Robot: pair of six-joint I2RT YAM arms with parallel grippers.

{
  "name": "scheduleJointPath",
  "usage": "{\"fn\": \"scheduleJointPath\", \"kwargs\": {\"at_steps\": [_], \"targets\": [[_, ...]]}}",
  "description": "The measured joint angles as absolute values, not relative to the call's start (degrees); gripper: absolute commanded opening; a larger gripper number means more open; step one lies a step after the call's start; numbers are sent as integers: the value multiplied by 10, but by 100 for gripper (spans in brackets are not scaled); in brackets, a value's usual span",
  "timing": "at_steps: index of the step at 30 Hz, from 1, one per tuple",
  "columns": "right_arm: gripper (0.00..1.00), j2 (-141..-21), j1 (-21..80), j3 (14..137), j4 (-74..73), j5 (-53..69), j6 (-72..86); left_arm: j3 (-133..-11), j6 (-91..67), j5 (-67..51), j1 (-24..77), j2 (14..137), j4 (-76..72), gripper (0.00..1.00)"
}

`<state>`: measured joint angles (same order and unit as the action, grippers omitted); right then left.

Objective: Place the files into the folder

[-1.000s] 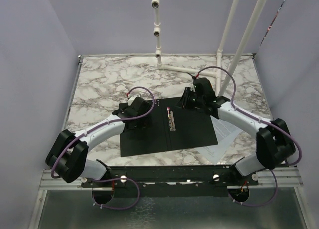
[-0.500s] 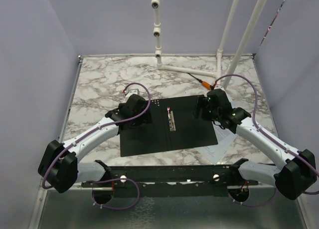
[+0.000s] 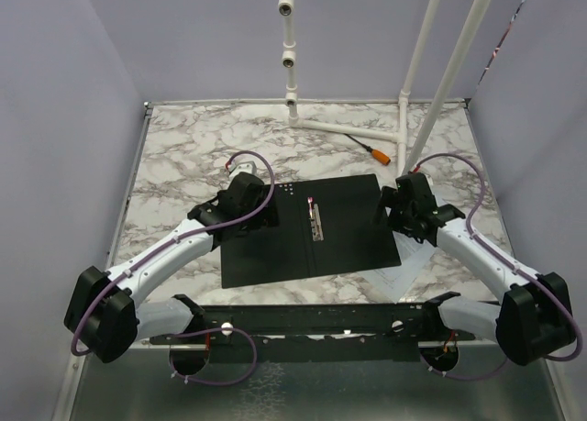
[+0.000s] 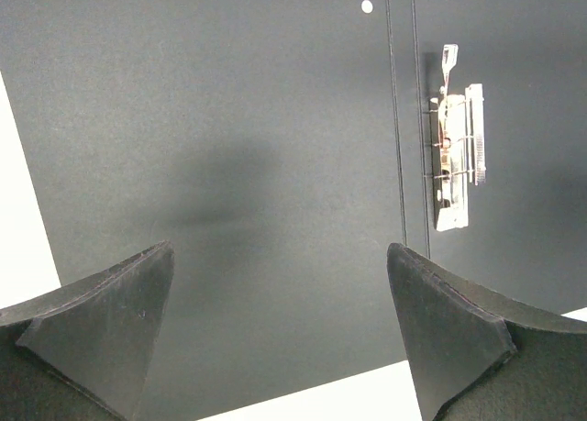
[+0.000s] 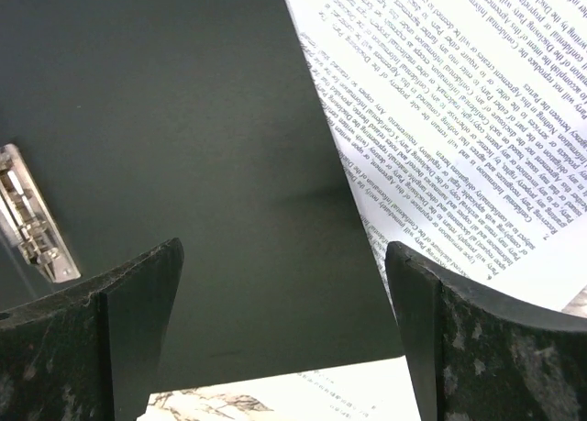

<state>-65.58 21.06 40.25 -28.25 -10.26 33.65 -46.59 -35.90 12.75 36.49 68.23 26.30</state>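
The folder [image 3: 312,247] lies open and flat on the marble table, black inside up, with its metal clip [image 3: 316,224] at the spine. The files [image 3: 424,256], white printed sheets, stick out from under its right edge. My left gripper [image 3: 264,215] hovers open over the left leaf; in its wrist view the fingers [image 4: 280,256] frame bare black folder [image 4: 275,118], the clip [image 4: 454,164] to the right. My right gripper [image 3: 393,215] stands open over the folder's right edge, nothing between its fingers [image 5: 284,251]; the folder [image 5: 183,118] and files [image 5: 459,118] lie below.
An orange-handled screwdriver [image 3: 371,150] lies behind the folder near the white pipe frame [image 3: 348,127]. Grey walls close in the left, right and back. A black rail [image 3: 312,320] runs along the near edge between the arm bases.
My right gripper has opened wide and moved from the folder's far right corner rightward and nearer, to its right edge. The left arm has risen slightly, still open.
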Motion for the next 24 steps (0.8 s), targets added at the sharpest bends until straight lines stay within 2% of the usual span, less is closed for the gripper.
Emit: {"fn": "scheduleJointPath", "kwargs": {"at_steps": [24], "targets": [[96,-787,157,380,-170,-41,344,-459,-355,112,365,664,264,99]]}}
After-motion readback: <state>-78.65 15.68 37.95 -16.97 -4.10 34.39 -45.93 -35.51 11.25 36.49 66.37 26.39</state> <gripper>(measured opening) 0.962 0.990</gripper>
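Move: The right file, partly covered by the folder's right edge, has its middle some 12 cm to the right hand's right, about 1 cm ahead and 9 cm below. The folder's metal clip lies about 17 cm to its left, roughly level fore and aft; the lower file is about 15 cm back and 5 cm to the right. From the left hand, the right file is about 41 cm right, 2 cm ahead and 12 cm down. No contact can be seen: the right hand sinks about 5 cm towards the strip where the folder's right edge covers the file, easing some 2 cm forward mainly in the later part of the descent. Its wrist tips slightly further down, and the fingers stay wide open with empty space between them. ##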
